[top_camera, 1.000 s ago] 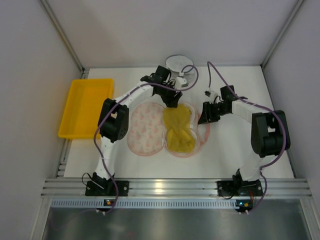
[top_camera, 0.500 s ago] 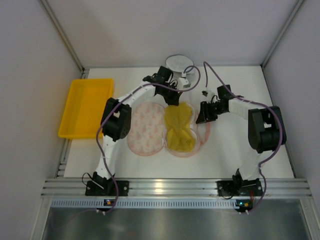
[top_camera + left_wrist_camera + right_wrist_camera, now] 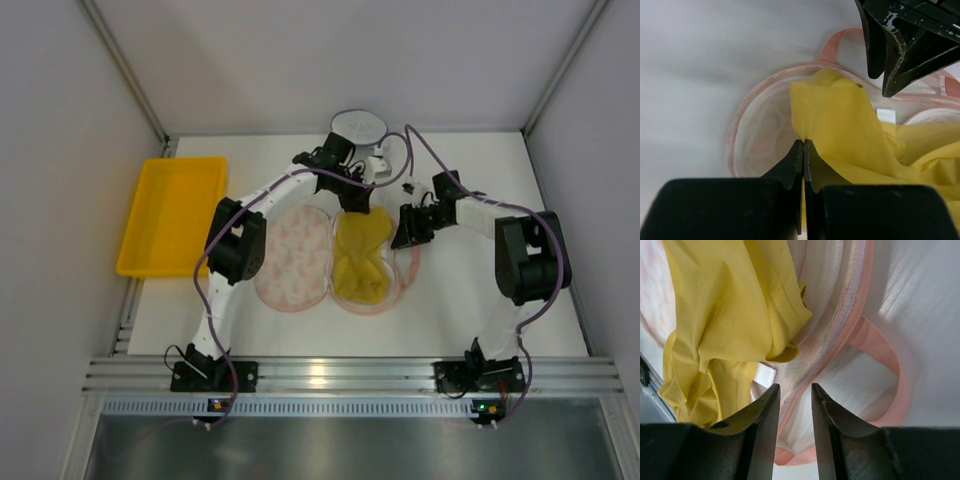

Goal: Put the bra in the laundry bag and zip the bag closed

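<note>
The laundry bag (image 3: pixel 290 260) lies open on the white table, its two printed halves side by side. The mustard-yellow bra (image 3: pixel 360 265) sits crumpled in the right half. My left gripper (image 3: pixel 356 205) is at the far end of that half, shut on the bra's edge (image 3: pixel 840 115) just inside the bag's pink rim (image 3: pixel 747 107). My right gripper (image 3: pixel 403 238) is at the right rim, open. Its fingertips (image 3: pixel 794 390) straddle the pink zip edging (image 3: pixel 840 335) beside the bra (image 3: pixel 725 315). A pink loop (image 3: pixel 890 365) hangs outside the rim. The right gripper's fingers (image 3: pixel 890 50) show in the left wrist view.
A rigid yellow tray (image 3: pixel 170 215) stands at the table's left edge. A clear round bowl (image 3: pixel 358 125) sits at the back, just behind the left gripper. Grey walls close in the table on three sides, and a metal rail (image 3: pixel 330 375) runs along the near edge.
The left gripper has shut on the bra's edge and shifted slightly right. The right gripper has edged in towards the bag's right rim and narrowed a little.
</note>
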You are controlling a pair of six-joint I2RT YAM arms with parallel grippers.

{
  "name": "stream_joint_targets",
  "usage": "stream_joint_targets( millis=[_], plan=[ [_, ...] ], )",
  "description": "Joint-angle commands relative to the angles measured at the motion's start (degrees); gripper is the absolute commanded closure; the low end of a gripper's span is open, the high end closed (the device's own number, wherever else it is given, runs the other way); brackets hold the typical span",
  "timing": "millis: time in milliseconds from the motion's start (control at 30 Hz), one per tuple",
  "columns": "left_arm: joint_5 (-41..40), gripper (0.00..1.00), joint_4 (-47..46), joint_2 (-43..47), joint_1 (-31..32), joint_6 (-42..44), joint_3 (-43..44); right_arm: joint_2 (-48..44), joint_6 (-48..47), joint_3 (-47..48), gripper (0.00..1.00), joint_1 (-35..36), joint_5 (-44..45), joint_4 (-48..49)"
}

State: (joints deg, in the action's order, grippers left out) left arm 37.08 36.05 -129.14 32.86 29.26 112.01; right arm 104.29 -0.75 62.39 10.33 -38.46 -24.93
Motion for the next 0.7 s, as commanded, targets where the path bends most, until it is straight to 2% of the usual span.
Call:
stream_joint_targets(
  millis=[0, 67, 100, 133, 233, 333, 367, 400, 533, 600, 667],
  plan=[
    [3.7, 1.0, -1.0, 1.0, 0.7, 2.1, 1.4, -4.2, -1.9, 1.2, 0.68, 0.1, -0.6, 0.2],
    [2.7, 0.97, -0.9, 0.4, 0.9, 1.3, 2.4, -5.3, -2.1, 0.6, 0.68, 0.0, -0.2, 0.0],
    [1.6, 0.86, -1.0, 0.0, 1.1, 0.5, 3.0, -5.6, -2.4, 0.5, 0.67, 0.0, -0.1, -0.4],
    [-0.7, 0.69, -1.0, 0.0, 1.1, -0.2, 3.7, -6.1, -2.6, 0.5, 0.67, 0.0, -0.1, -0.7],
    [-3.4, 0.56, -1.0, 2.8, 0.9, -0.5, 2.0, -7.4, -3.4, 0.6, 0.66, -0.1, 0.2, -2.2],
    [-3.1, 0.5, -1.0, 8.4, 0.7, 1.3, -3.0, -9.2, -4.2, 1.0, 0.66, -0.5, 0.6, -3.9],
    [-2.3, 0.37, -1.0, 10.0, 0.8, 2.4, -4.7, -9.6, -4.3, 1.1, 0.66, -0.7, 0.8, -4.2],
    [-2.2, 0.33, -1.0, 11.4, 0.9, 2.6, -7.9, -10.1, -4.5, 1.1, 0.66, -0.7, 0.8, -4.6],
    [-3.2, 0.32, -1.0, 15.8, 1.6, 1.5, -12.7, -11.9, -5.0, 1.3, 0.65, -1.2, 0.9, -6.3],
    [-5.2, 0.33, -1.0, 16.0, 1.5, -1.6, -12.7, -12.1, -5.0, 1.5, 0.64, -1.4, 1.5, -6.8],
    [-6.8, 0.33, -1.0, 16.7, 0.5, -8.2, -12.8, -12.5, -5.0, 1.7, 0.64, -1.9, 2.2, -8.1]
  ],
)
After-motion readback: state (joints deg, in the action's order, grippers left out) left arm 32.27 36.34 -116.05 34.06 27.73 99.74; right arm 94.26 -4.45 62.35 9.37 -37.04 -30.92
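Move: My left fingers are pinching the bra's far corner, a few centimetres above the table. The bra's middle, over the laundry bag's open right half, lies about 11 cm back, neither left nor right, and 3 cm below. The bag's patterned flap is 11 cm back and 17 cm left, its handle 11 cm back and 11 cm right. From my right hand the bra's middle is roughly 8 cm left and 2 cm back, the handle 4 cm right and 1 cm back. I open my left fingers to about two thirds while staying almost in place and let go of the bra's corner, then draw the hand back about 4 cm over the bra and some 3 cm left, rising 3 cm at the end. Meanwhile my right hand lifts about 5 cm off the bag's right rim, its fingers staying partly open. ##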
